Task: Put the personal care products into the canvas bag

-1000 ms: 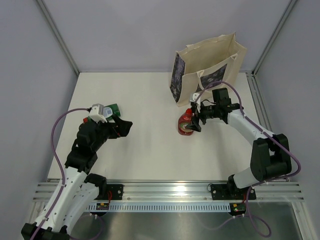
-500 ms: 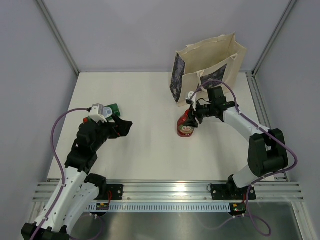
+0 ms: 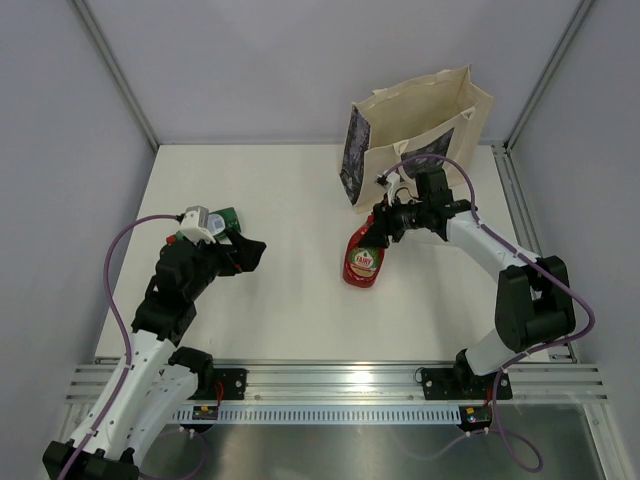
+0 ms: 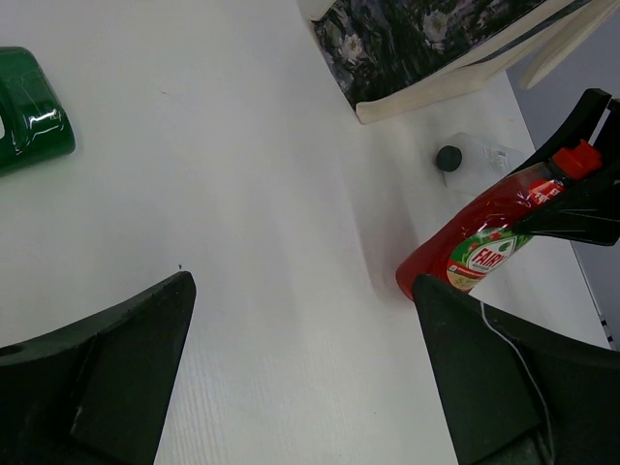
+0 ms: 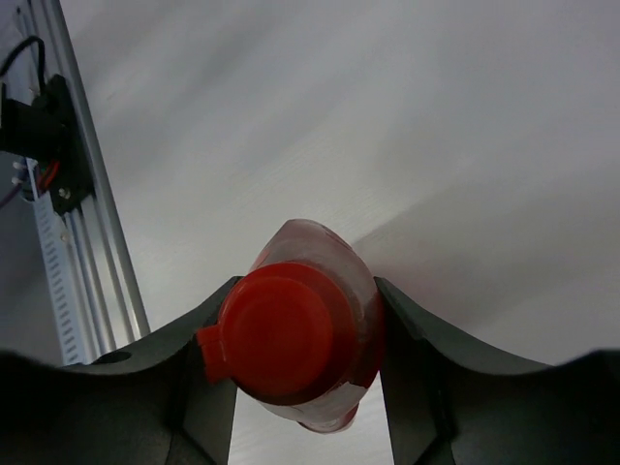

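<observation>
A red bottle (image 3: 362, 262) with a red cap leans steeply in front of the canvas bag (image 3: 420, 120), cap toward the bag. My right gripper (image 3: 381, 228) is shut on its neck just under the cap (image 5: 291, 334), one finger on each side. The bottle (image 4: 475, 252) has its base low by the table. A green bottle (image 3: 226, 217) lies at the left, just behind my left gripper (image 3: 250, 252). That gripper (image 4: 302, 291) stands open with bare table between its fingers. A clear bottle (image 4: 470, 157) with a dark cap lies by the bag (image 4: 417, 39).
The bag stands upright at the back right with its mouth open upward. An aluminium rail (image 3: 340, 385) runs along the near table edge. Grey walls close in the table on three sides.
My right gripper has shut on the red bottle's neck and drawn the top toward the bag, so the bottle has gone from upright to tilted. The left arm has stayed still.
</observation>
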Robot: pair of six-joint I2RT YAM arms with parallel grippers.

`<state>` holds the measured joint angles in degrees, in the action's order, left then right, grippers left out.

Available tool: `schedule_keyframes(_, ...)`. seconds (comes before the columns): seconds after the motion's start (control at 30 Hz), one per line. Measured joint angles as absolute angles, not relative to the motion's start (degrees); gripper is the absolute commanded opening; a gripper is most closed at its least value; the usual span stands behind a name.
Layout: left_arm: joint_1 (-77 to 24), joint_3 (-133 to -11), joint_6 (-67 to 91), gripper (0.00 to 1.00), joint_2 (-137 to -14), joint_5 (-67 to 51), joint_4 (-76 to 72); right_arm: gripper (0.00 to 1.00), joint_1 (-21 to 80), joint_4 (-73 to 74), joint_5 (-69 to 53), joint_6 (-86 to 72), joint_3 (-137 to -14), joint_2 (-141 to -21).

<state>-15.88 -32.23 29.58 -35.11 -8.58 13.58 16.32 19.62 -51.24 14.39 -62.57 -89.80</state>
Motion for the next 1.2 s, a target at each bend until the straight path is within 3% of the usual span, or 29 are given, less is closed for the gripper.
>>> schedule_keyframes(0.7,-15.9,-32.2,29.6,0.99,-35.5,-8.6,13.2,0.0,12.0,6.9,-59.7,-25.8,-75.8,-88.3)
schedule_keyframes(1.2,-15.9,-32.2,30.0,0.99,-35.7,-8.6,13.2,0.0,0.9,-8.4,-61.5,-51.7,-105.5,-104.2)
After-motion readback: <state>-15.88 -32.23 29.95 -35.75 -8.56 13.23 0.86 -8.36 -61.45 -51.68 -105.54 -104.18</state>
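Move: From the right hand, which grips the red soap bottle by its neck with the bottle's body hanging some 8 cm below, the canvas bag's middle lies about 24 cm ahead, 12 cm to the right and slightly lower, its open mouth well above the hand. The white bottle lies on the table roughly 8 cm ahead and 18 cm right, 16 cm below. From the left hand the bag is about 30 cm ahead and 39 cm right. Lifting the red soap bottle almost straight up at first, the right hand gathers speed, then swings forward and a little right towards the canvas bag's mouth, rising about 28 cm and reaching some 14 cm forward. The wrist turns about 40 degrees, bringing the leftward fingers from slanting down to nearly level and slightly more forward, with the grip kept unchanged. ##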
